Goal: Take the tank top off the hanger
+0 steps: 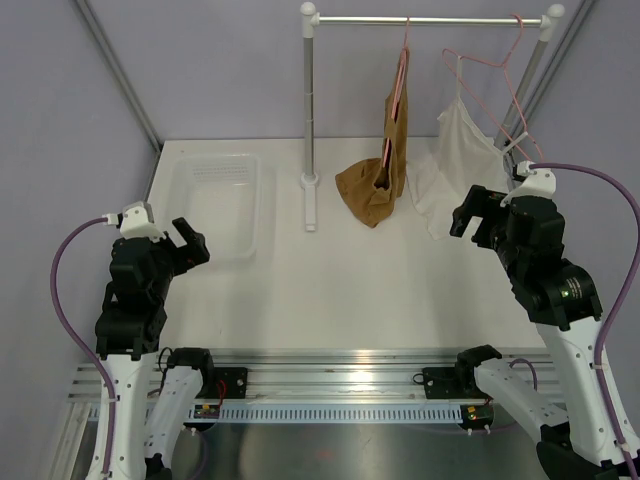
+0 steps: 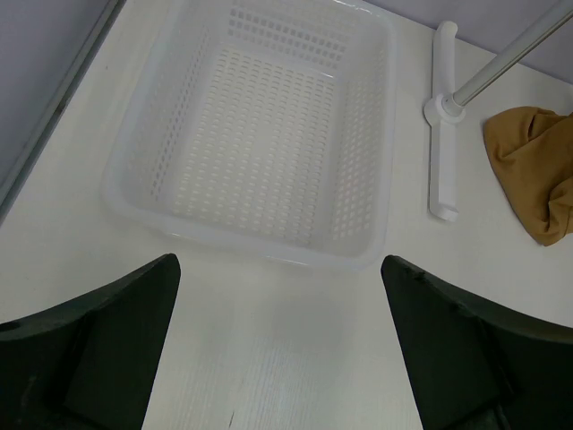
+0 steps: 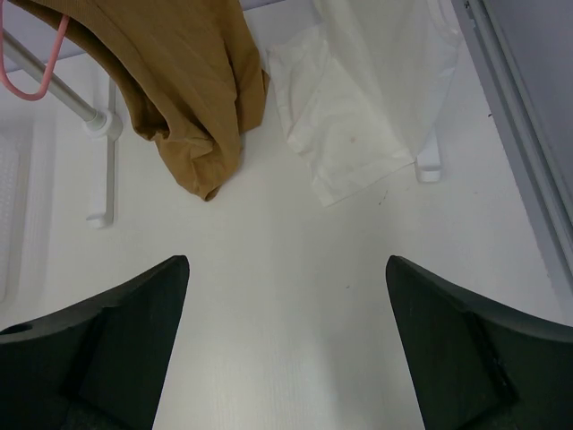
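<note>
The tan-brown tank top [image 1: 380, 170] hangs from a pink wire hanger [image 1: 401, 90] on the rail, its lower part bunched on the table. It also shows in the right wrist view [image 3: 192, 81] with part of the pink hanger [image 3: 36, 76], and at the right edge of the left wrist view [image 2: 533, 170]. My left gripper [image 1: 185, 245] is open and empty, near the basket. My right gripper [image 1: 478, 222] is open and empty, in front of the white garment, apart from the tank top.
A white perforated basket [image 1: 215, 205] sits at the left, also in the left wrist view [image 2: 134, 152]. A white strappy garment [image 1: 455, 165] hangs on a second pink hanger [image 1: 495, 70]. The clothes rack's rail [image 1: 430, 20] and post [image 1: 309, 120] stand at the back.
</note>
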Available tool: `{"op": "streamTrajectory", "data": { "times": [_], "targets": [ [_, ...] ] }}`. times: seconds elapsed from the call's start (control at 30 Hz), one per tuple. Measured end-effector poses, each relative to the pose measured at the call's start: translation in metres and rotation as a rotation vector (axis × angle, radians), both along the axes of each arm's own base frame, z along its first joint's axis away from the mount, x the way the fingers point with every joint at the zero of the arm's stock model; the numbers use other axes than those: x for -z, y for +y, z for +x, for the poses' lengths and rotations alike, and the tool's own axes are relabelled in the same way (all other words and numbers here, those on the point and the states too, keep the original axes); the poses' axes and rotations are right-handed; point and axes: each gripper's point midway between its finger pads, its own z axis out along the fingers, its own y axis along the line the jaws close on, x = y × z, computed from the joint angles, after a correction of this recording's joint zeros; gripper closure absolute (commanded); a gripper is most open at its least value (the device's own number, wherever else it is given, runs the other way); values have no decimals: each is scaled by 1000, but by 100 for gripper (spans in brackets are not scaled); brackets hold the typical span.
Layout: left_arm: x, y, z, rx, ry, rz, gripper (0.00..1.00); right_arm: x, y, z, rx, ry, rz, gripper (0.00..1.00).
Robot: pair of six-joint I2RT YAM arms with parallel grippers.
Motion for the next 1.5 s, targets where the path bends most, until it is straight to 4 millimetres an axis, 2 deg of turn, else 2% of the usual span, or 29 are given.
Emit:
{"op": "streamTrajectory", "data": {
  "times": [0.13,0.2,0.37,0.43,0.53,0.6,0.63,0.77,0.83,1.0,1.17,1.27,1.4,1.43,1.5],
  "targets": [
    [0,0,0,0,0,0,1,-4,2,1,-10,-18,9,1],
    [0,0,0,0,0,0,1,-14,7,2,-33,-62,34,0],
    [0,0,0,-2,0,0,1,-34,34,14,-136,-120,123,1],
    [0,1,0,-3,0,0,1,-43,50,30,-184,-118,157,1],
    [0,1,0,-3,0,0,1,-53,74,66,-240,-101,202,0],
    [0,1,0,-3,0,0,1,-48,86,91,-255,-72,221,1],
    [0,1,0,-3,0,0,1,-44,91,102,-259,-57,228,5],
    [0,1,0,-3,0,-1,1,-33,104,136,-261,-1,233,12],
    [0,0,0,-1,1,-1,1,-41,112,153,-268,-12,232,14],
    [1,-1,1,7,5,-4,1,-66,128,181,-287,-61,211,20],
    [1,-2,2,11,7,-6,1,-83,132,219,-236,-98,141,26],
    [1,-3,2,14,5,-7,1,-75,137,243,-183,-96,70,31],
    [2,-4,2,21,8,-10,1,-52,148,267,-135,-51,-46,46],
    [2,-4,3,22,10,-10,1,-47,148,270,-120,-42,-66,55],
    [2,-5,3,26,12,-12,1,-36,147,275,-91,-18,-121,59]
  ]
}}
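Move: The brown tank top, edge-on on its pink hanger, has its middle about 30 cm ahead of the right gripper, 14 cm to its left and some 5 cm lower. The white garment hangs about 29 cm ahead, 4 cm to the right and 10 cm lower; the rack's left post stands roughly 32 cm ahead and 28 cm left, at gripper height. From the left gripper the tank top is about 32 cm ahead, 37 cm right, nearly level. Lift the right gripper up and left, then reach forward towards the near side of the tank top's hanger, about 27 cm out and 15 cm left, riding up some 8 cm and sinking by half of that at the end. Swing the wrist about 15 degrees counter-clockwise and mostly back, and close the fingers to roughly half open around hanger and cloth, without a clear grip yet. ##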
